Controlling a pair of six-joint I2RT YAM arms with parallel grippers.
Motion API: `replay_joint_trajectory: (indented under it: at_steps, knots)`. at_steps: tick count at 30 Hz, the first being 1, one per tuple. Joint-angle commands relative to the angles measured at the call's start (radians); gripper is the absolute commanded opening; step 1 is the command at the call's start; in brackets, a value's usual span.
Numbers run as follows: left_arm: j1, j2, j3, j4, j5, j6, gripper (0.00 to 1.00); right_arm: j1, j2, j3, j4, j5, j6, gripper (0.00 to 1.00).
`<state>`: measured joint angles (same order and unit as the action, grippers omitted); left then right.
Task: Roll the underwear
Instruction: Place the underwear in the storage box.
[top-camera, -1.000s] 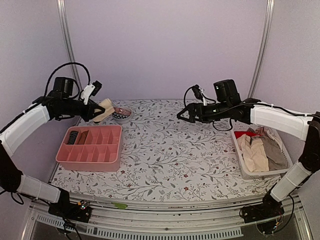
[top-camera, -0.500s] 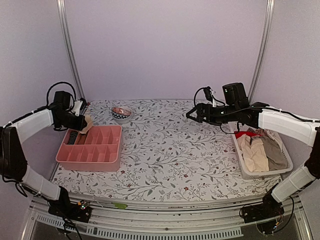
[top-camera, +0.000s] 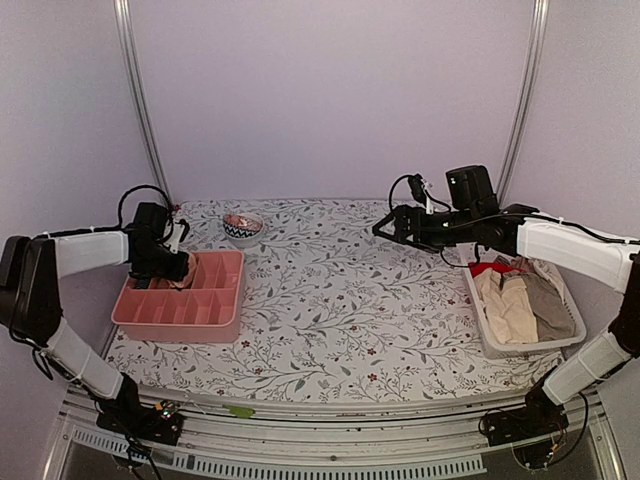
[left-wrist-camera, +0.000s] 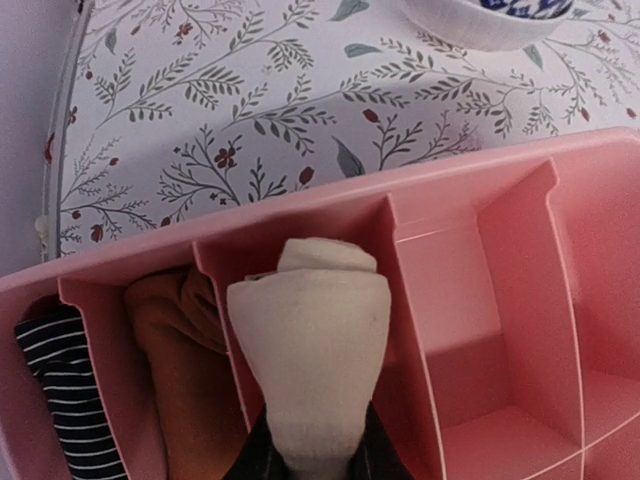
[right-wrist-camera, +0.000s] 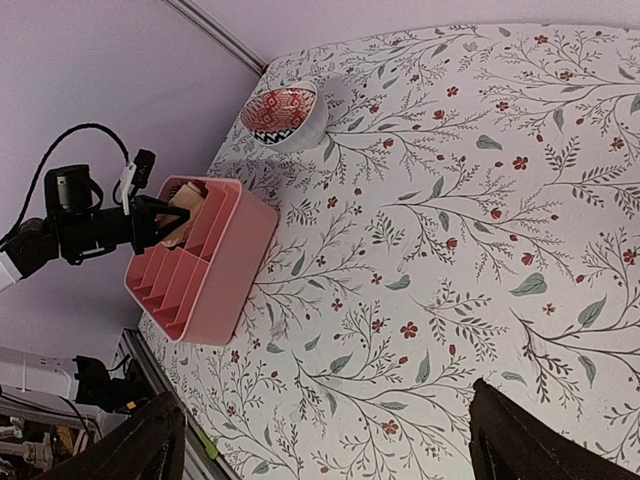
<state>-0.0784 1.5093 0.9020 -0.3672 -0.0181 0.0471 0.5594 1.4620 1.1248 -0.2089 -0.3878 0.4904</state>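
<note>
A rolled cream underwear stands end-up in the third compartment from the left of the back row of the pink tray, with my left gripper shut on its upper end. In the top view the left gripper sits low over the tray's back left part. More beige underwear lies loose in the white basket at the right. My right gripper hovers above mid-table, open and holding nothing; its fingers frame bare cloth in the right wrist view.
A brown roll and a black-and-white striped roll fill the two compartments left of the cream one. A patterned bowl stands behind the tray. A red garment lies at the basket's far end.
My left gripper has come down from beside the bowl to the tray, carrying the cream roll into a compartment. The right arm drew slightly to the right, then stayed put.
</note>
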Motion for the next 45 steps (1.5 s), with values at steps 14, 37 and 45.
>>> replay_joint_trajectory:
  at_steps: [14,37,45]
  knots:
    - [-0.071,0.111,0.003,0.011,0.050,-0.035,0.00,-0.019,0.029,0.000,0.000,-0.043,0.018,0.99]
    - [0.010,0.064,0.152,-0.133,0.170,-0.023,0.72,-0.046,0.006,0.004,-0.005,-0.082,0.001,0.99]
    - [0.003,-0.113,0.290,-0.183,0.214,0.112,0.96,-0.145,-0.050,0.029,-0.109,-0.103,-0.013,0.99]
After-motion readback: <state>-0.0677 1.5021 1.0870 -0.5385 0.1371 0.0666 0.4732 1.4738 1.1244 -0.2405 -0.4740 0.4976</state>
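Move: The left hand already holds the underwear roll over the pink box; its slot, third from the left in the far row, is centred about 2 cm ahead, 1 cm right and some 5 cm below. The brown roll's slot lies roughly 4 cm left of the hand and 1 cm ahead, the empty slot about 6 cm right and 2 cm ahead, both some 6 cm down. From the right hand the target slot is roughly 43 cm left, 5 cm ahead, 20 cm below. The left hand, still pinching the roll, shifts about 2 cm right to line up with the third slot, then sinks some 4.5 cm into it while easing slightly forward and back left, and the fingers begin to part at the bottom. They go on opening nearly fully, letting go of the roll as the hand climbs clear by nearly 10 cm, working first a little forward, then a little back and right, while the open right hand drifts about 2 cm right only at the end. ##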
